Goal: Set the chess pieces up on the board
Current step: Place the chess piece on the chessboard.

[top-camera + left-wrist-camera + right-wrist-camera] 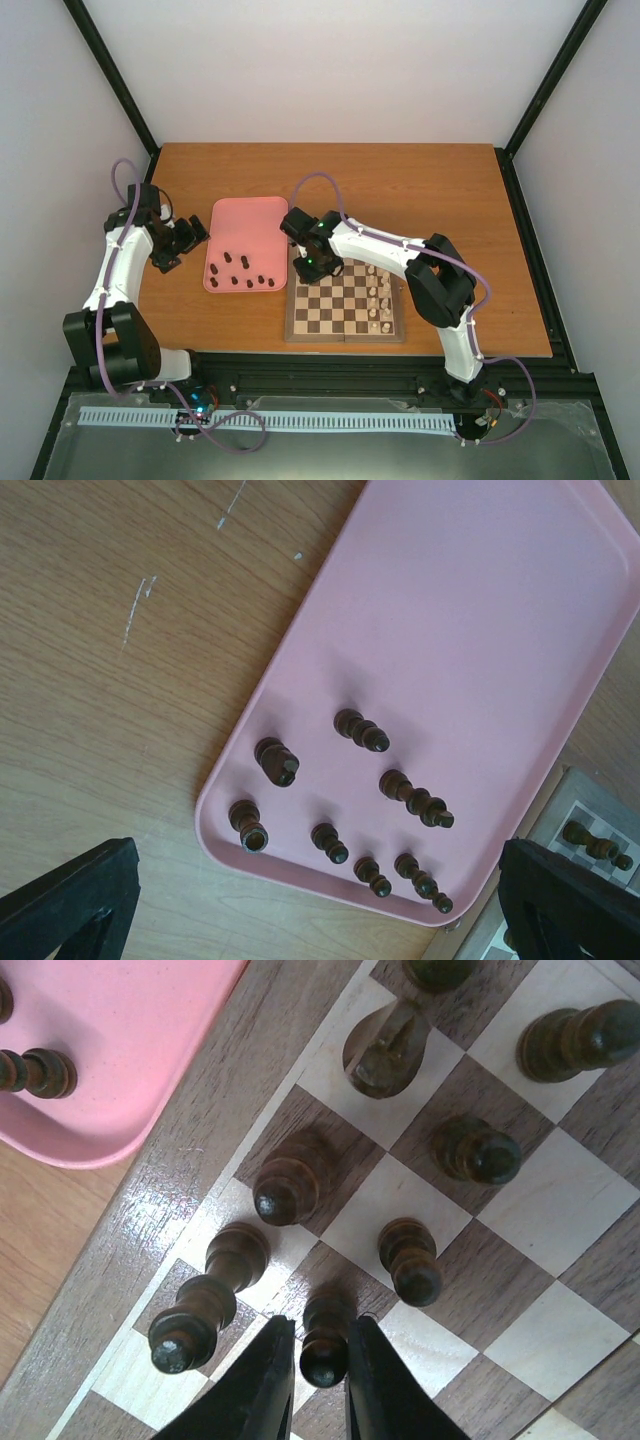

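Observation:
Several dark chess pieces stand upright on the pink tray, near its front edge. My left gripper hangs wide open above them, holding nothing, left of the tray. The board lies right of the tray. My right gripper is low over the board's far left corner. Its fingers flank a dark pawn standing on a dark square, with a sliver of gap at the left finger. Other dark pieces stand around it.
Cream pieces stand in two columns along the board's right side. The tray corner lies close to the board's wooden border. Bare wooden table stretches behind the board and tray.

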Robot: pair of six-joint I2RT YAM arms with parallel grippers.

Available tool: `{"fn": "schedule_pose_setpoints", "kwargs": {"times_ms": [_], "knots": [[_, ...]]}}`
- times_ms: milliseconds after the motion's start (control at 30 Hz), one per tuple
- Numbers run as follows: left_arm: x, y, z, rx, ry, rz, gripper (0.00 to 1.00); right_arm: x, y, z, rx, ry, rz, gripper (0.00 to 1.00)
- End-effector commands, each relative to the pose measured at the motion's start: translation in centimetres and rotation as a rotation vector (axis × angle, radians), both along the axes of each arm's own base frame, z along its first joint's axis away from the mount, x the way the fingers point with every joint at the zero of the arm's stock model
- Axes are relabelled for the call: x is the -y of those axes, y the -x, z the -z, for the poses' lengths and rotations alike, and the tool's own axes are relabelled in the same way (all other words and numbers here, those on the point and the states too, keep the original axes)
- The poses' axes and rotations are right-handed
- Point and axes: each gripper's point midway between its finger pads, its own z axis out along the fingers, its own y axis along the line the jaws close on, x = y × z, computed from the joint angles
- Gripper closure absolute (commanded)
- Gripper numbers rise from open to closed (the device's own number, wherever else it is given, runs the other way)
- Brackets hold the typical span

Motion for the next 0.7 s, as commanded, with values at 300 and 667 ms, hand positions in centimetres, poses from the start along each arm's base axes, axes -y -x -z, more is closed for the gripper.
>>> {"fn": "schedule_pose_setpoints", "kwargs": {"times_ms": [300,667], "knots": [[-0.1,-0.7,-0.4,0.024,-0.013,0.015,0.0,-0.7,0.1,-1.9,0.02,-0.036,-0.027,0.74],[-0.2,-0.6,-0.5,0.024,-0.019,0.012,0.0,-0.1,-1.0,-7.2,0.118,-0.054,0.001,0.41]]}}
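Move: The pawn just set on the board stands right between the right hand's fingertips, its middle perhaps 1 cm below the hand point. Another dark pawn is about 3 cm ahead of it, a tall dark piece some 3 cm to its left, and a shorter dark piece 3 cm ahead and 3 cm left of it. From the left hand the pawn lies about 30 cm to the right, 4 cm back and 9 cm below. Steadily opening, the right hand's fingers spread from close about the pawn's head to a bit over half open, the hand almost still over its square at first. Then it lifts nearly straight up about 3 cm, wrist still pointing down, and the fingers come clear of the pawn. ##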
